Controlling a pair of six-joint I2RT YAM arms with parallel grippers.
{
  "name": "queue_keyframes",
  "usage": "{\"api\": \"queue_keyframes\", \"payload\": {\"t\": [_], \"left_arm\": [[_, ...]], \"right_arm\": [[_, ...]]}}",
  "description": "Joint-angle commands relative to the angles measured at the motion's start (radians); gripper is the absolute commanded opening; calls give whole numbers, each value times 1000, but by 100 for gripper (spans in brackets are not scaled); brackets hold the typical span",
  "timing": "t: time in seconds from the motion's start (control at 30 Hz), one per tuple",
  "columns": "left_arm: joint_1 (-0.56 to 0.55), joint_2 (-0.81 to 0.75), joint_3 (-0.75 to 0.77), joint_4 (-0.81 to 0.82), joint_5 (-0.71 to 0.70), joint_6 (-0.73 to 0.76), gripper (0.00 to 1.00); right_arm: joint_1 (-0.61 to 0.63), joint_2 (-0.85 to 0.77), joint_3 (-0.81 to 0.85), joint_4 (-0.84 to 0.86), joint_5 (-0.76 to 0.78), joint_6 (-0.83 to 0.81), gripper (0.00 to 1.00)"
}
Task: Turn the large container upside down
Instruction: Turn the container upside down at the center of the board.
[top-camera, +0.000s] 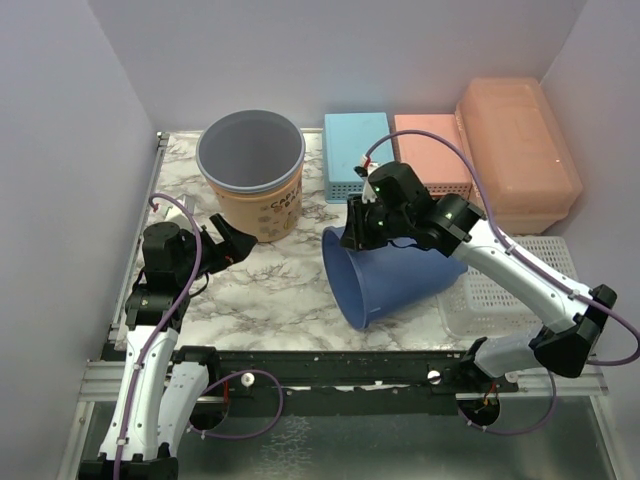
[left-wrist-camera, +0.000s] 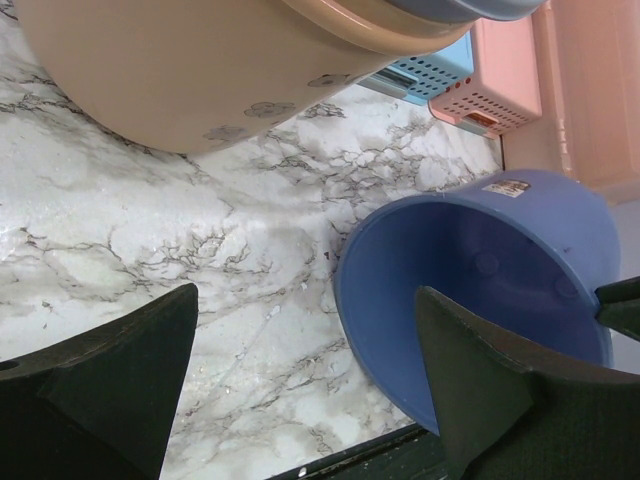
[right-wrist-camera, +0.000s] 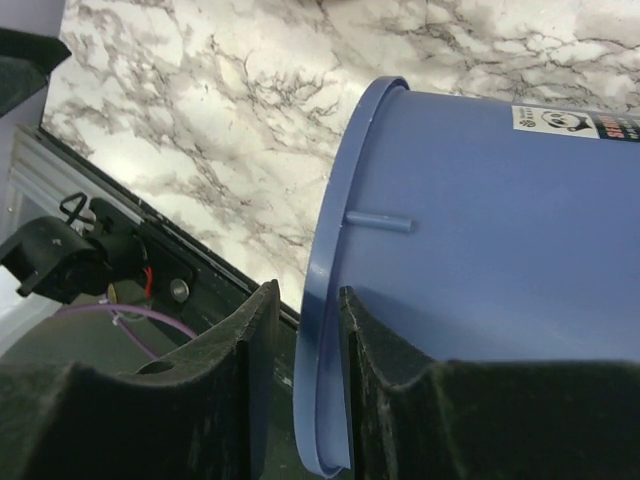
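Observation:
A translucent peach-orange lidded box stands at the back right; it also shows in the left wrist view (left-wrist-camera: 600, 90). Neither gripper touches it. The large container, a blue bucket (top-camera: 400, 275), lies on its side in the middle, its mouth facing left. My right gripper (top-camera: 352, 232) straddles the bucket's rim (right-wrist-camera: 322, 300). One finger is outside by the wall, the other, on the mouth side, stands a small gap off the rim, so the jaws (right-wrist-camera: 305, 290) are open around it. My left gripper (top-camera: 232, 243) hovers open over the marble at the left, with nothing between its fingers (left-wrist-camera: 307, 291).
A round orange bucket (top-camera: 262, 205) with a grey inner bucket stands upright at the back left. A light blue perforated basket (top-camera: 355, 155) and a pink one (top-camera: 430, 150) sit along the back. A white basket (top-camera: 510, 290) lies at the right, under my right arm.

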Motion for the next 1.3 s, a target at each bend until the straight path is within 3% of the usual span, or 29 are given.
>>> {"api": "queue_keyframes", "payload": {"t": [0.0, 0.27, 0.7, 0.87, 1.27], "left_arm": [[-4, -11, -11, -1, 8, 6, 89], [-3, -11, -16, -1, 6, 8, 89], [-4, -23, -9, -3, -11, 2, 89], [-4, -24, 12, -7, -59, 0, 88], [-4, -22, 55, -98, -240, -11, 88]], "right_arm": [[55, 35, 66, -168, 93, -24, 34], [175, 98, 131, -365, 302, 41, 30], [254, 166, 202, -380, 406, 57, 6], [304, 192, 218, -362, 465, 71, 1], [400, 240, 253, -337, 566, 122, 1]]}}
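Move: The right hand hovers with parted fingers astride the upper rim of the blue container, which lies on its side with its mouth to the left. The container's middle is about 12 cm to the right, 12 cm below and roughly level fore and aft. The grey-and-tan bin stands some 22 cm left and 18 cm ahead, the light-blue basket about 31 cm ahead and 2 cm right. From the left hand, the blue container lies about 36 cm right, roughly level fore and aft, 9 cm lower. The right fingers close on the blue container's rim, one inside the mouth and one outside, after the open hand has slid back about 3 cm along it. The wrist rolls roughly 20 degrees meanwhile, left side going down, fingers swinging to point more forward; still pinching, the hand then draws the rim some 2 cm left and slightly back. Late on, the empty left hand drifts a couple of centimetres left, turning slightly counter-clockwise. ##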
